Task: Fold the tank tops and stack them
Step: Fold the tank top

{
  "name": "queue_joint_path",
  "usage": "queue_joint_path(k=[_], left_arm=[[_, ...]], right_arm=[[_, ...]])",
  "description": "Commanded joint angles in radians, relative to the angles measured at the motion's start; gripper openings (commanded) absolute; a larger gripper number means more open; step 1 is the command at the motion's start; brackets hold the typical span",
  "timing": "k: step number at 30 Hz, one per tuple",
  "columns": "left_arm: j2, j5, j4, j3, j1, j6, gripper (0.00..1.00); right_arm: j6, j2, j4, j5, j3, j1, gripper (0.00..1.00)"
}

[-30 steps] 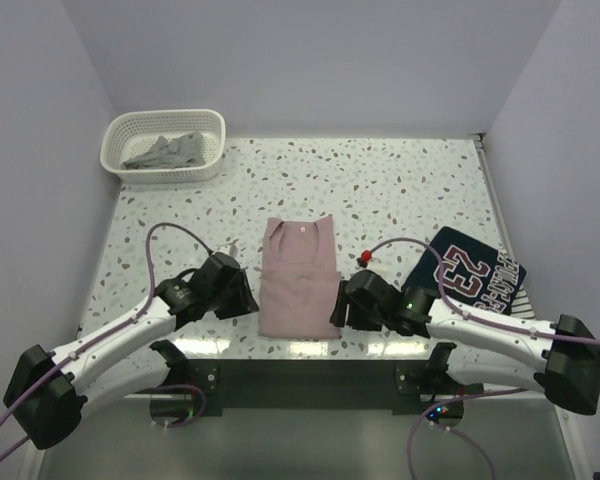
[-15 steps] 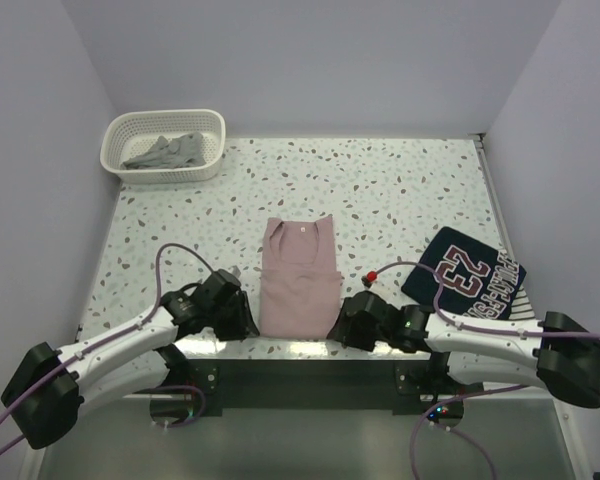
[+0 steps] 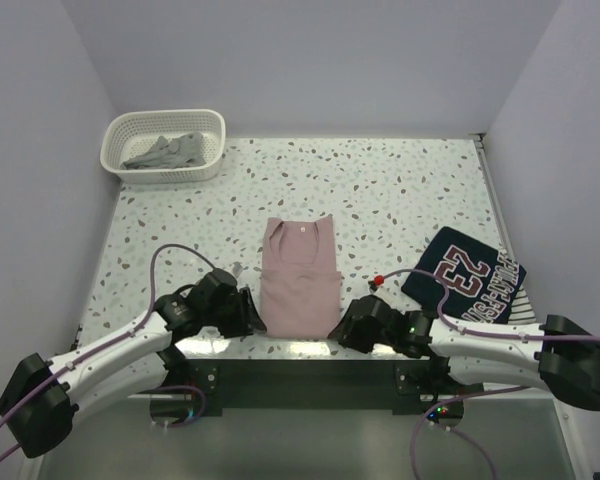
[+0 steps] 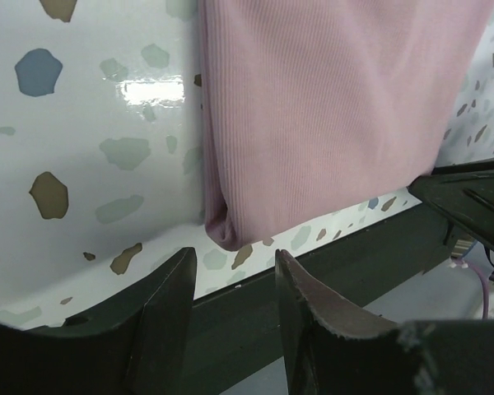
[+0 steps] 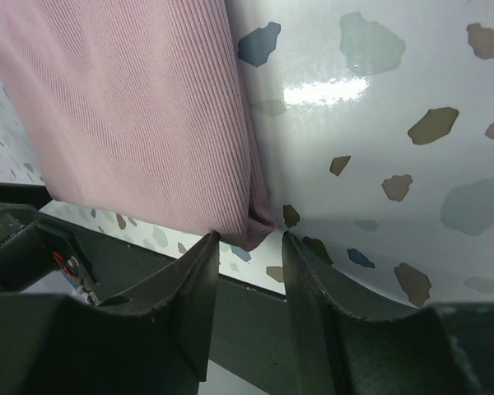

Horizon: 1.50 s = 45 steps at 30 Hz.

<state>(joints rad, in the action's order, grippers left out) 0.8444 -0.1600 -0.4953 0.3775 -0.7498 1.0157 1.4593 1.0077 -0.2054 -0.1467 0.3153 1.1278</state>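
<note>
The dusty pink tank top (image 3: 298, 275) lies flat, its lower part folded up, at the table's near middle. My left gripper (image 3: 248, 312) stands open at its near left corner; in the left wrist view that pink corner (image 4: 226, 234) sits just ahead of the gap in my left gripper (image 4: 233, 262). My right gripper (image 3: 340, 325) is at the near right corner. In its wrist view the pink corner (image 5: 259, 229) pokes between the tips of my right gripper (image 5: 249, 240), whose jaws still stand apart. The navy tank top (image 3: 467, 275) lies at the right. A grey tank top (image 3: 165, 150) rests in the basket.
The white lattice basket (image 3: 212, 122) stands at the far left corner. The dark frame bar (image 3: 300, 375) runs right below the table's near edge, directly under both grippers. A red-tipped cable (image 3: 379, 280) arches over the right arm.
Both grippers have dropped toward the near edge, to the pink top's two near corners. The right jaws have narrowed round the corner; the left ones hardly changed.
</note>
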Motion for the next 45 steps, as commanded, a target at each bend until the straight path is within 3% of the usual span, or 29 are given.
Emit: queue_joint_path(k=[1,7,15,18,24,28,31,34,39,41,45], left_arm=[[-0.013,-0.036,0.057,-0.015,-0.008,0.023,0.48],[0.01,-0.029,0.096,-0.055,-0.008,0.035,0.48],[0.028,-0.02,0.213,-0.138,-0.017,0.086,0.47],[0.041,-0.003,0.219,-0.141,-0.019,0.096,0.45],[0.058,0.027,0.199,-0.144,-0.028,0.106,0.31],[0.058,0.034,0.182,-0.126,-0.037,0.087,0.08],[0.061,0.043,0.15,-0.1,-0.059,0.067,0.0],[0.044,0.051,0.113,-0.094,-0.114,0.08,0.0],[-0.043,0.123,-0.046,-0.051,-0.28,0.15,0.0],[-0.068,0.158,-0.107,0.004,-0.359,0.185,0.0],[-0.094,0.25,-0.262,0.186,-0.422,0.202,0.0]], right_arm=[[0.032,0.012,-0.011,-0.048,-0.042,0.007,0.4],[0.035,0.011,-0.014,-0.062,-0.047,0.007,0.25],[0.021,0.026,-0.015,-0.082,-0.045,0.007,0.24],[0.013,0.034,-0.015,-0.083,-0.042,0.007,0.18],[-0.017,0.037,-0.049,-0.1,-0.015,0.007,0.11],[-0.089,0.042,-0.116,-0.129,0.05,0.007,0.04],[-0.149,0.046,-0.146,-0.142,0.094,0.023,0.0],[-0.154,0.048,-0.187,-0.206,0.135,0.114,0.0],[-0.054,0.104,-0.327,-0.399,0.237,0.381,0.0],[-0.01,0.135,-0.405,-0.442,0.303,0.479,0.0],[0.016,0.172,-0.531,-0.519,0.447,0.553,0.0]])
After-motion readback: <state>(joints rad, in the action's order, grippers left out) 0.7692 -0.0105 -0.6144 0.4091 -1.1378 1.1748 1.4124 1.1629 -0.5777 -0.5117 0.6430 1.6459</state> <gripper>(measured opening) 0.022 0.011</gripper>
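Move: The pink tank top lies folded between the hands. Its near-left corner is about 3 cm below the left hand and 1 cm to its right; its near-right corner is about 1 cm under the right hand, already between the open fingers. Its neckline is some 26 cm ahead of both hands, about 9 cm to the left hand's right and 9 cm to the right hand's left. The navy tank top is about 14 cm ahead of the right hand and 31 cm to its right. Down about 3 cm with the left hand and barely 1 cm with the right, both grippers shut and pinch the two near corners of the pink tank top. Then both draw back 6 to 7 cm towards the base, past the table's near edge, lifting 4 cm or so as they go; the right also edges left and turns some 20 degrees counter-clockwise, the left about 10 clockwise. ##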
